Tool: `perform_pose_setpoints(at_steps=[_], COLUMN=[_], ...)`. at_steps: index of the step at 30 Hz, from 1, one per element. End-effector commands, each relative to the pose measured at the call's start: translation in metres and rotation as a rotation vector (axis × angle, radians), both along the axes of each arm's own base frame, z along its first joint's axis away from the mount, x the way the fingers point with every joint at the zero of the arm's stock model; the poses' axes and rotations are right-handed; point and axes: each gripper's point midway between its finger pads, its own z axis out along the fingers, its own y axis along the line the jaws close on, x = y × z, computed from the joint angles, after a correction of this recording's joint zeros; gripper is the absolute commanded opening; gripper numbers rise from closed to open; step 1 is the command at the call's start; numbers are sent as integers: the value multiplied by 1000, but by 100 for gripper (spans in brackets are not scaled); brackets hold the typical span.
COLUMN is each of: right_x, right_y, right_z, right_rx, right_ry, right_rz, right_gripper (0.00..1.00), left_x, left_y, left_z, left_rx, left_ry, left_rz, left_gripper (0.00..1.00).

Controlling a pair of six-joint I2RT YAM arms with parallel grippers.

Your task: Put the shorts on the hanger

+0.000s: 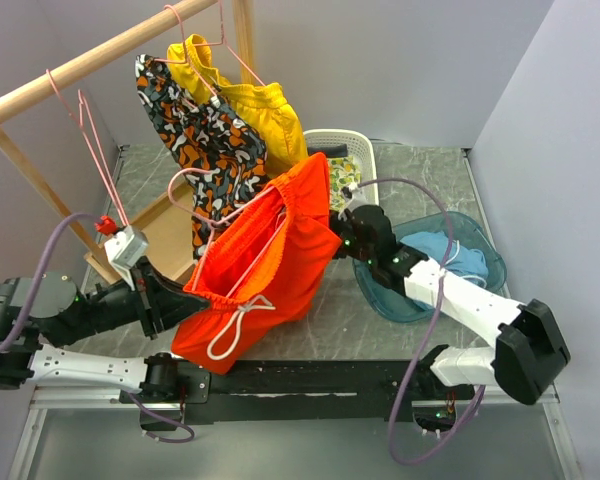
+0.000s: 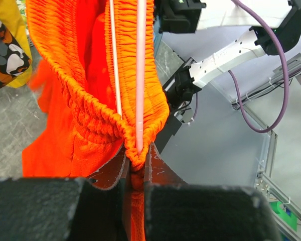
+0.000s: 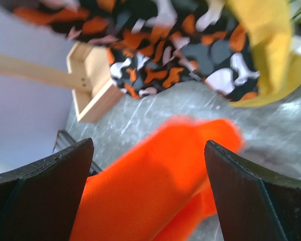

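The bright orange-red shorts (image 1: 280, 250) hang in mid-air over the table's middle, waist open, white drawstring (image 1: 235, 325) dangling. A pink wire hanger (image 2: 140, 75) runs inside the waistband, its hook (image 1: 173, 187) sticking out up-left. My left gripper (image 2: 136, 158) is shut on the bunched waistband of the shorts (image 2: 90, 115), with the hanger's wire ending right at the jaws. My right gripper (image 3: 149, 145) stands open at the shorts' right side (image 1: 340, 228); blurred orange cloth (image 3: 155, 191) shows between its fingers, not pinched.
A wooden rail (image 1: 100, 60) crosses the back left, carrying yellow shorts (image 1: 270, 110), camouflage shorts (image 1: 205, 130) and a bare pink hanger (image 1: 90, 130). Its wooden base (image 1: 165, 230) sits on the table. A white basket (image 1: 345, 150) and a blue tub (image 1: 480, 265) stand to the right.
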Motion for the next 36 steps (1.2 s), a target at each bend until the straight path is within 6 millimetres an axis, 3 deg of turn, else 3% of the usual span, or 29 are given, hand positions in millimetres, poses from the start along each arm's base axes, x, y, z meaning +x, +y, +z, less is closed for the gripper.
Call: perform_pose_setpoints(at_steps=[1,4,6,8,9,14,15,17,18,19,21,25,36], right_x=[-26,-51,-57,-60,-60,-41,-36,-28,-23,-17,-11,3,34], right_y=[21,40,49,60,64,82,85,96,99,105,110,117,112], right_z=[59,80,96,99,110,107,114,101,107,94,95,79,55], right_rx=[149,176,177,153,153,100,99,57,49,19,0,-50,-174], right_ry=[-173,-223,-247,-248,-254,-203,-201,-165,-160,-132,-115,-78,-35], right_rz=[90,176,205,219,220,192,176,172,157,153,138,95,-41], right_gripper=[98,98,98,98,98,98,98,98,98,98,98,99,100], left_x=[7,9,12,17,21,40,45,52,56,58,65,74,91], left_y=[16,21,26,31,36,58,62,69,70,73,80,89,104], left_z=[37,36,37,38,39,41,38,39,37,37,39,38,38], left_rx=[-156,-163,-178,-179,-189,-206,-189,-183,-167,-165,-155,-131,-133], left_ry=[-10,-10,-13,-12,-13,-1,2,7,7,12,12,19,67], left_rz=[38,55,75,114,140,299,344,409,448,474,544,640,830], left_gripper=[1,1,1,1,1,1,1,1,1,1,1,1,1])
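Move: The wooden bar lies roughly 28 cm ahead of the left hand, 15 cm to its left and 12 cm above; the camo trousers hang about 22 cm ahead and 6 cm right, some 10 cm lower. From the right hand the orange shorts' middle is about 15 cm left, 8 cm back and near its height, with the camo trousers some 24 cm left and 8 cm ahead, about 8 cm higher. Left carries pinched shorts and hanger about 11 cm forward-left towards the bar, turning counter-clockwise; open right hand arcs leftward. ##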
